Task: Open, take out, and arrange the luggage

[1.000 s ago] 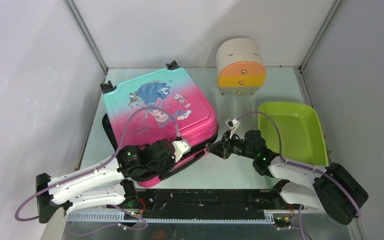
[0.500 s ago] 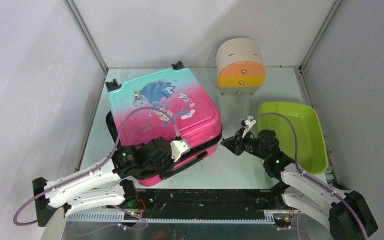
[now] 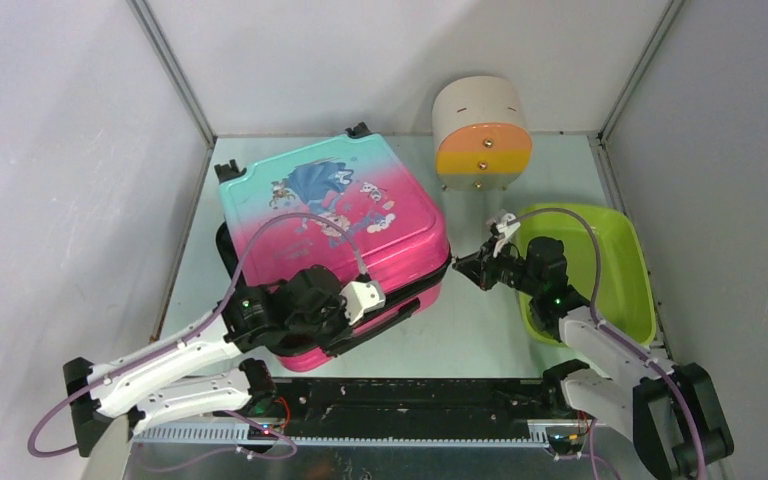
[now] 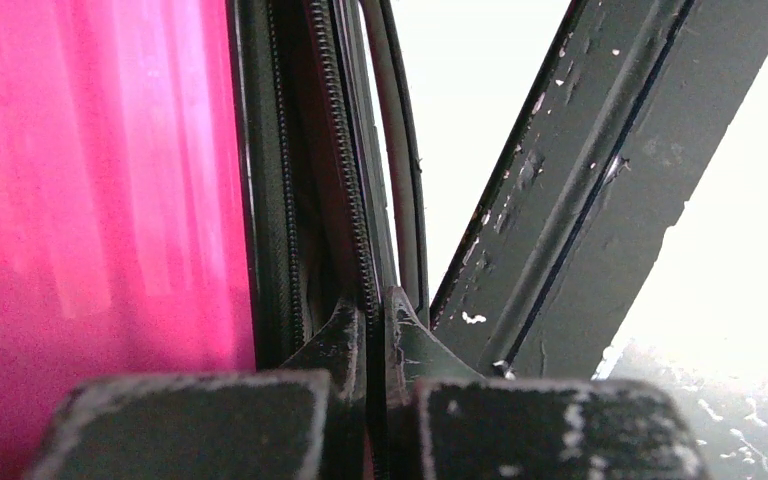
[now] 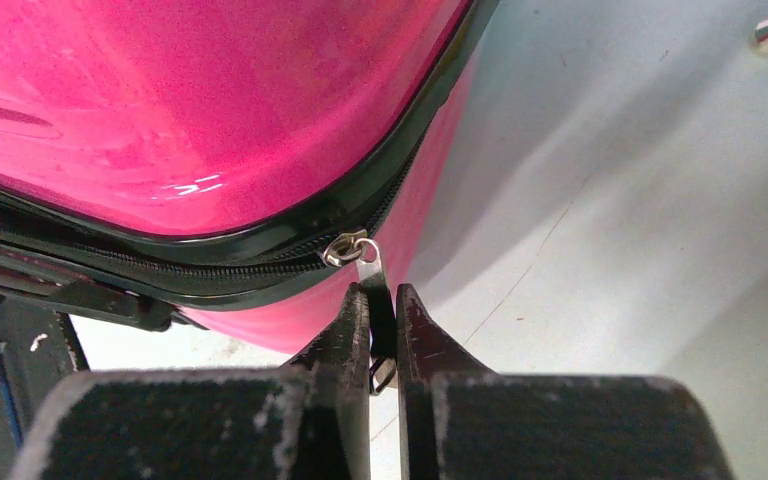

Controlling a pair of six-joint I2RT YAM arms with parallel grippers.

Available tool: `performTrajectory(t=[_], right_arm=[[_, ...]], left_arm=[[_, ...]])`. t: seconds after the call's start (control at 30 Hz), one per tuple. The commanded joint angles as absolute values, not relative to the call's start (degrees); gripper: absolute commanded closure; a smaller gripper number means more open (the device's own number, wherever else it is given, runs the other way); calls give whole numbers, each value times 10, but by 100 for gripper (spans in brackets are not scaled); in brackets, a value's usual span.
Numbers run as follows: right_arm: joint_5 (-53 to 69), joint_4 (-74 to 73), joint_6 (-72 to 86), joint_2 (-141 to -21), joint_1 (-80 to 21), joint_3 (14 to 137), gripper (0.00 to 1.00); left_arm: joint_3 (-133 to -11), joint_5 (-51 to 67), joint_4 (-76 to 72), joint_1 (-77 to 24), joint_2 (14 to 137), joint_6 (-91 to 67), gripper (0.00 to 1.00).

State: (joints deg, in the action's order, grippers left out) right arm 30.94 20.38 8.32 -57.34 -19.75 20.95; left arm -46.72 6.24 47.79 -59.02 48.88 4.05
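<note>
The luggage (image 3: 330, 215), a pink-to-teal hard-shell suitcase with a cartoon print, lies flat at the table's left middle, its wheels at the far edge. My left gripper (image 3: 370, 302) is at its near edge, beside the dark handle (image 4: 580, 190). It is shut (image 4: 380, 305) on the black zipper trim (image 4: 345, 200) along the pink shell. My right gripper (image 3: 463, 268) is at the suitcase's near right corner. It is shut (image 5: 381, 305) on the metal zipper pull (image 5: 364, 258), which hangs from the slider at that rounded corner. The zipper seam to the left of the slider gapes slightly.
A lime-green tray (image 3: 615, 255) lies on the right, partly under my right arm. A beige cylinder with an orange-yellow face (image 3: 481, 135) stands at the back. Grey walls enclose the table on the left, back and right.
My right gripper has moved right and away, holding the zipper pull. The suitcase has shifted right and back and turned a little. My left arm stayed almost still, holding its near edge.
</note>
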Motion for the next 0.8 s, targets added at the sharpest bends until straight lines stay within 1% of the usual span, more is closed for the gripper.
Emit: performTrajectory(t=[0.0, 0.17, 0.3, 0.47, 0.77], right_arm=[[230, 339, 24, -586, -141, 269, 100], [288, 431, 2, -654, -135, 278, 100], [319, 457, -6, -712, -135, 307, 100], [293, 485, -23, -770, -134, 343, 100], [256, 540, 10, -861, -147, 398, 100]], left_arm=[[-521, 164, 511, -594, 429, 131, 100], [-515, 201, 516, -594, 422, 151, 100], [-511, 221, 519, -594, 421, 160, 100], [-515, 244, 529, -594, 416, 175, 100], [-520, 270, 539, -594, 407, 188, 100]])
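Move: My right fingers already pinch the zipper pull, its slider just 1 cm ahead and 1 cm left. The closed seam still to run leads along the suitcase's right side to its far right corner, about 24 cm ahead and 13 cm left. The drawer cabinet stands some 24 cm ahead and 5 cm right; the green tray about 27 cm right, 3 cm back and lower. From my left hand, gripping the seam edge, the pull lies roughly 17 cm ahead and 21 cm right. I keep the pull pinched in my right fingers and draw it forward and somewhat left, about 7 cm, from the front right corner up along the suitcase's right side, fingertips tilting up and swinging some 10 degrees counter-clockwise. My left hand keeps its hold on the opened seam's zipper edge, easing about a centimetre back, left and up while turning slightly clockwise. ##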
